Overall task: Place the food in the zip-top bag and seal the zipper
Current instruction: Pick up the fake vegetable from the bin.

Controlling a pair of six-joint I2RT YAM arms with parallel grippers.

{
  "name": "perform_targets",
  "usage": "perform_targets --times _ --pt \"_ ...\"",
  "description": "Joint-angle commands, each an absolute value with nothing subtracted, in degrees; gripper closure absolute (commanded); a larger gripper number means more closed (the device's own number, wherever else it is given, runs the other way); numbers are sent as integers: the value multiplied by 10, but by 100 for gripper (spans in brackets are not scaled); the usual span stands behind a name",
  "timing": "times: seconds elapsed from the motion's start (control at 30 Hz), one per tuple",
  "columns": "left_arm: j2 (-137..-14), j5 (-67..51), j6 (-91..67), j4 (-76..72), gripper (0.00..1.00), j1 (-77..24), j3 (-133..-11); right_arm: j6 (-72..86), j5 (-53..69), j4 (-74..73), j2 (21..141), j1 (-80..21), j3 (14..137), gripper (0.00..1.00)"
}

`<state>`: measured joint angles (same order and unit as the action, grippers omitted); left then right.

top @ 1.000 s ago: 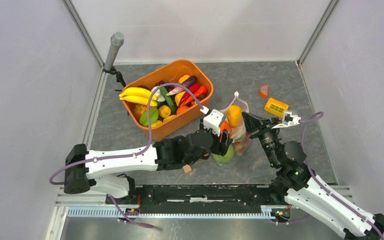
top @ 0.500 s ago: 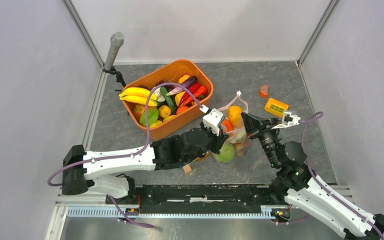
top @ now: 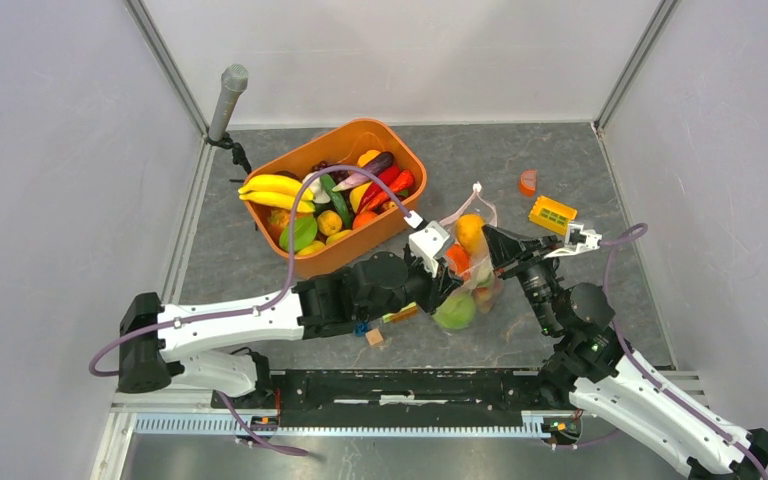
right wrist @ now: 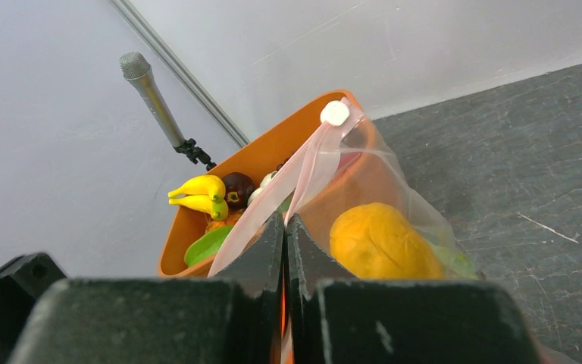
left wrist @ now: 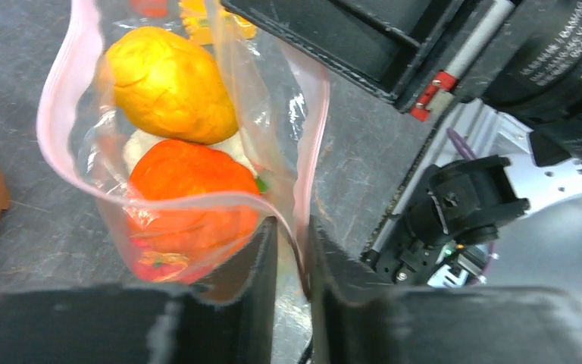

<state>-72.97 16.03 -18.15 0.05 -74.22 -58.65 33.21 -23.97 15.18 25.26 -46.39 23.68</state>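
The clear zip-top bag [top: 472, 268] stands on the grey table between my two grippers, its mouth held open. Inside it lie an orange fruit [top: 471, 232], a red-orange tomato [left wrist: 189, 189] and a green piece [top: 455, 311]. My left gripper [left wrist: 294, 236] is slightly open around the pink zipper strip [left wrist: 312, 129] at the bag's near side. My right gripper [right wrist: 284, 226] is shut on the same strip at the other side, below the white slider tab [right wrist: 336, 113]. More food, bananas [top: 273, 191] and peppers among it, fills the orange tub [top: 406, 153].
A microphone on a stand [top: 228, 95] rises at the back left, beside the tub. A yellow block [top: 552, 213] and an orange half-disc [top: 528, 182] lie at the back right. Small blocks [top: 374, 337] sit under the left arm. Walls close in on both sides.
My left gripper has narrowed around the bag's pink edge and drawn back a little toward the near left. The bag's bottom with the green piece shifted nearer. The right gripper kept its hold.
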Motion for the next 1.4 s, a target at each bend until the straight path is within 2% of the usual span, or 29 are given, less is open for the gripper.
perform_targets --times 0.0,0.07,0.1,0.3,0.4,0.5,0.8,1.0,1.27,1.37 --pt "-698 122 -144 -3 52 -739 -601 330 -233 150 246 -465 262 95" --pt "-690 125 -140 27 29 -738 -604 330 -238 147 244 -465 262 96" --pt "-681 126 -136 37 22 -737 -604 329 -240 144 242 -465 262 96" --pt "-626 153 -92 115 1 -712 -617 326 -260 132 228 -465 261 95" --pt "-600 141 -80 148 0 -657 -617 325 -262 132 223 -465 262 96" --pt "-595 63 -87 176 0 -555 -622 325 -262 132 223 -465 263 96" --pt "-710 -55 -79 231 0 -374 -708 327 -252 135 237 -465 266 96" --pt "-798 -35 -155 214 0 -295 -751 327 -251 133 237 -465 268 96" --pt "-913 101 -200 196 0 -278 -820 329 -250 139 247 -465 267 96" --pt "-941 102 -196 207 0 -270 -855 330 -246 134 250 -465 271 96"
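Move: The eggplant lies in the bin about 29 cm ahead of the left hand, 20 cm to its left and 17 cm below; the red pepper beside it is some 25 cm ahead, 15 cm left and 17 cm below. The bag stands close by, its middle about 4 cm ahead and 4 cm right, 9 cm below. From the right hand, which holds the bag's rim, the eggplant is roughly 25 cm ahead, 28 cm left and 20 cm below. The bag's rim comes free as the left fingers spread fully, while the right hand keeps its pinch and stays nearly in place. After a small draw back, the left hand sweeps some 26 cm forward and 18 cm left towards the eggplant and peppers, first rising slightly, then sinking about 9 cm, with the wrist turning counter-clockwise about 35 degrees and the fingers tipping down. ##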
